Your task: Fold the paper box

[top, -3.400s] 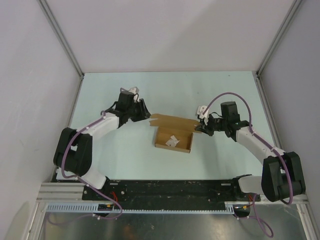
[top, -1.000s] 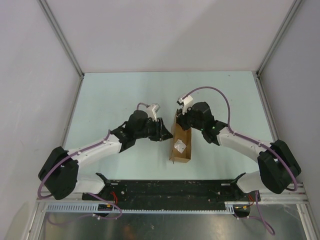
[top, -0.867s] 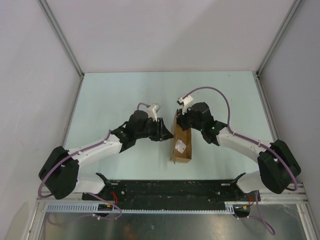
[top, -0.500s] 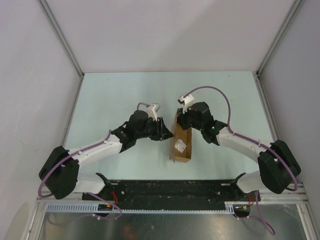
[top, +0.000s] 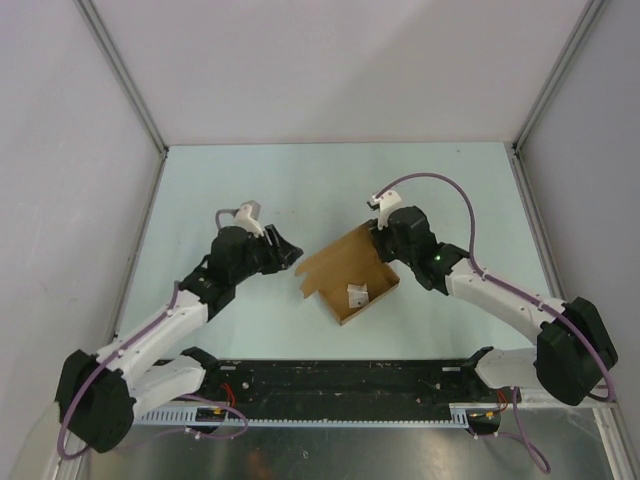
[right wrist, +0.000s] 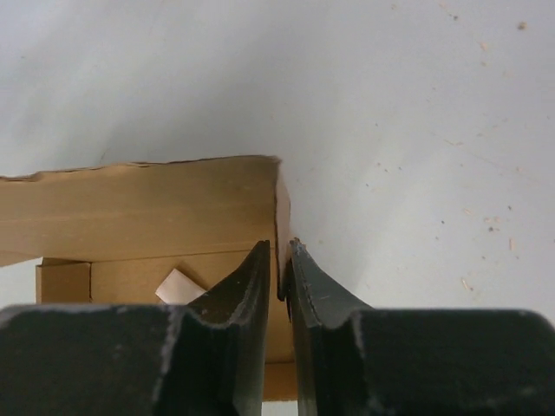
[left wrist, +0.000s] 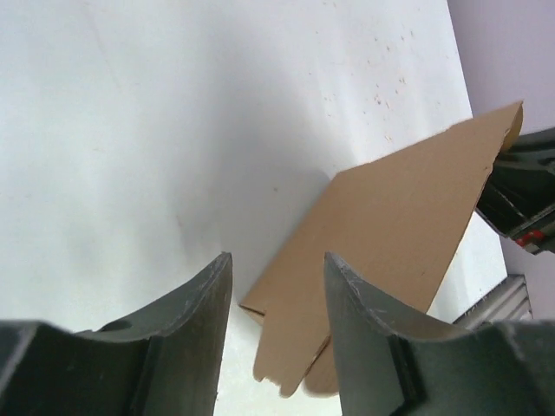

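The paper box (top: 340, 262) is a brown kraft carton lying on the table mid-view, its open side up and a flat flap spread toward the left. My right gripper (top: 385, 240) sits at its far right corner. In the right wrist view its fingers (right wrist: 279, 247) straddle the box's thin side wall (right wrist: 139, 204), slightly open with a sliver of gap. My left gripper (top: 285, 252) is off to the box's left and does not touch it. It is open (left wrist: 277, 257) and holds nothing, with the brown flap (left wrist: 390, 217) lying beyond its tips.
A small white wad of paper (top: 358, 294) lies inside the box, also visible past the right fingers (right wrist: 178, 284). The pale table is bounded by grey walls at the back and sides. A black rail (top: 340, 375) runs along the near edge.
The box has swung from a narrow, end-on pose to lying wide and turned. My left arm has pulled back to the left and opened wider. The right jaws have eased apart a little.
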Robot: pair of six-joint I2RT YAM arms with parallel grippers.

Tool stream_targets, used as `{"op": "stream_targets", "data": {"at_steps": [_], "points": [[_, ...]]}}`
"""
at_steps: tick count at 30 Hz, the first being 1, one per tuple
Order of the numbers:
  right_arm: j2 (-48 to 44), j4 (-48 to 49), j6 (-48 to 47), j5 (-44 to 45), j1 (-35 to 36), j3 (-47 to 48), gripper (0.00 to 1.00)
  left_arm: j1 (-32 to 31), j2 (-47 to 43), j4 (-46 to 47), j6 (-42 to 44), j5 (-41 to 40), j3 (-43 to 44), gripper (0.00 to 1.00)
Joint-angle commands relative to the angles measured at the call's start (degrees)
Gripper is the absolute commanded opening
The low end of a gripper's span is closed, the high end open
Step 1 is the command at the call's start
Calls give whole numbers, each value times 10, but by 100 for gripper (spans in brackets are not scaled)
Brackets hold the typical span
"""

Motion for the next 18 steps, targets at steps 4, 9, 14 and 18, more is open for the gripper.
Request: {"op": "stream_targets", "data": {"at_steps": [4,9,14,18], "points": [[-44,-103,22,42,3,26,29,40,-94,-41,-23,-52,-41,52],[-75,-147,-2,32,3,23,60,43,-135,-54,-27,-56,-53,52],[-140,-164,-62,30,2,22,68,43,-157,-67,-27,-58,-56,53],[-195,-195,-121,-4,-10,24,73,43,-171,-74,-25,-54,-57,53]]}}
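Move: The right fingers stand around the flap at the lid's right end, so that flap lies right at the hand point, perhaps 1 cm below it. The open lid's middle is about 9 cm to its left and 3 cm back; the white packet in the tray is some 11 cm back, 4 cm left and 10 cm below. From the left hand, the same flap lies roughly 20 cm to the right and 4 cm ahead, about level. The right fingers let go of the lid's end flap, opening from nearly shut to about three-quarters, while the hand draws some 5 cm right and 4 cm back off the box's right end, rising about 3 cm only at the last. The left hand, fingers still half open, backs away from the lid about 5 cm to the left, turning some 10 degrees counter-clockwise. ##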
